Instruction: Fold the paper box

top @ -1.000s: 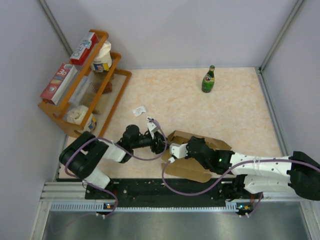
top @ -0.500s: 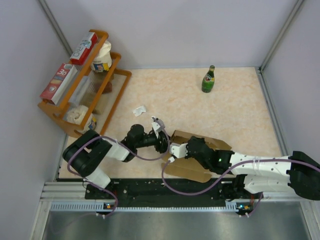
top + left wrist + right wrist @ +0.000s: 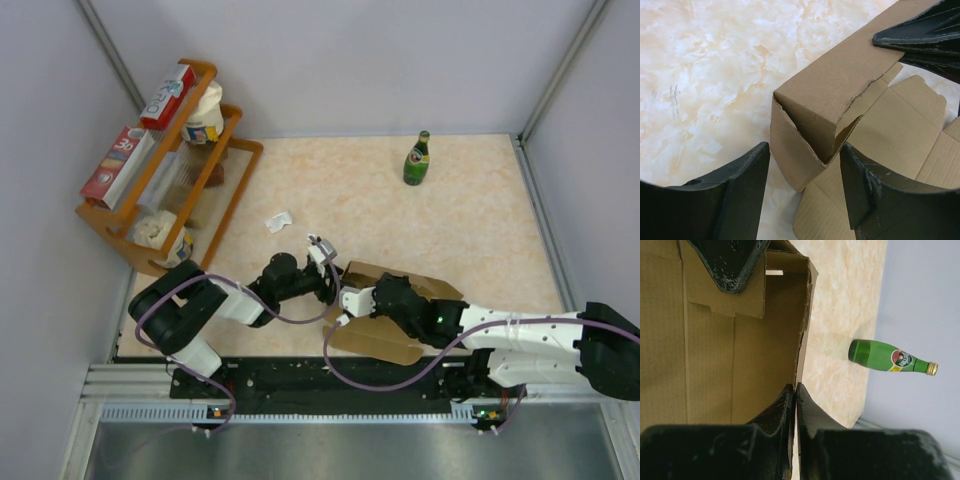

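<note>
The paper box [image 3: 385,342] is plain brown cardboard, partly erected, lying near the table's front between both arms. In the left wrist view its folded corner [image 3: 807,125] pokes between the open fingers of my left gripper [image 3: 805,192], and neither finger touches it. My left gripper [image 3: 328,277] sits at the box's left end. My right gripper [image 3: 795,388] is shut on the thin edge of the box's upright side wall [image 3: 802,330], one finger inside and one outside. In the top view the right gripper [image 3: 350,300] is over the box's left part.
A green bottle [image 3: 417,160] stands at the back right, also lying across the right wrist view as the green bottle [image 3: 887,357]. A wooden rack [image 3: 225,140] with printed cartons and jars stands at the back left. A white paper scrap [image 3: 278,221] lies mid-table.
My left arm has reached rightward, bringing its open gripper up to the box's left corner. The right arm and the box have stayed put.
</note>
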`<state>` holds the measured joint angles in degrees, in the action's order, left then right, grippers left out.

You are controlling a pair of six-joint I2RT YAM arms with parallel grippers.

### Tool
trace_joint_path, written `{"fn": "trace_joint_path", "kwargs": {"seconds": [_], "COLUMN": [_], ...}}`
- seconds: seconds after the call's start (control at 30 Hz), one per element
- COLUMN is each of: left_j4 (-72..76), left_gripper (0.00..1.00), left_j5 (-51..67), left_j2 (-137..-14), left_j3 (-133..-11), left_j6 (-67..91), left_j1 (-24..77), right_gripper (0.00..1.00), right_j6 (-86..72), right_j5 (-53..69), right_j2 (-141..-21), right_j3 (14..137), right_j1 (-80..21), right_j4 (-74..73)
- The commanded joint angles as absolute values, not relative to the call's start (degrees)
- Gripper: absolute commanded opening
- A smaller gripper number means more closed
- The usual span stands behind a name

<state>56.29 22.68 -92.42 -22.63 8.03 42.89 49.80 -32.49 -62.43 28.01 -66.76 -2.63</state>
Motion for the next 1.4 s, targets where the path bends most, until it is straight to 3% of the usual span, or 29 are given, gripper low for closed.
{"fn": "trace_joint_path", "kwargs": {"seconds": [0.0,0.43,1.17,1.37], "left_j4": [58.27,59.15,55.64,54.23], "left_gripper": [0.62,0.51,0.32,0.33], "left_j5": [17.76,12.31,-2.10,-3.16], "left_j2": [-92.81,-93.25,-91.58,-90.44], "left_j3": [-23.73,-23.38,-24.08,-23.91], "left_j6": [5.97,6.15,6.51,6.24], "left_j1": [44.56,47.28,50.71,52.03], "right_gripper": [0.04,0.16,0.24,0.27], "right_j6": [47.64,45.09,38.67,37.36], "right_j5": [-29.09,-25.05,-18.02,-16.70], "right_j2": [-62.23,-59.94,-56.42,-57.04], "right_j3": [30.41,30.85,30.41,31.29], "right_j1": [-67.85,-68.56,-68.64,-68.56], "right_j4": [-4.13,-3.96,-3.25,-3.87]}}
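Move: The box's far left corner stands just off the left fingertips, about 2 cm to the right and 1 cm ahead, level with them. The near flap lies some 15 cm back, 10 cm right and 7 cm lower; the paper scrap is about 13 cm left and 13 cm ahead, 8 cm down. The right hand already has the far wall's top edge between its fingertips, with that corner some 9 cm to its left, 2 cm ahead and 2 cm lower. The left fingers, open astride the corner where the far wall meets its side flap, close to about half their gap with one finger on each side, while the hand turns some 15 degrees counter-clockwise and eases slightly forward and down. The right hand loosens its pinch on the far wall, keeps the edge between its parted fingers and draws back and left about 5 cm, tilting. ##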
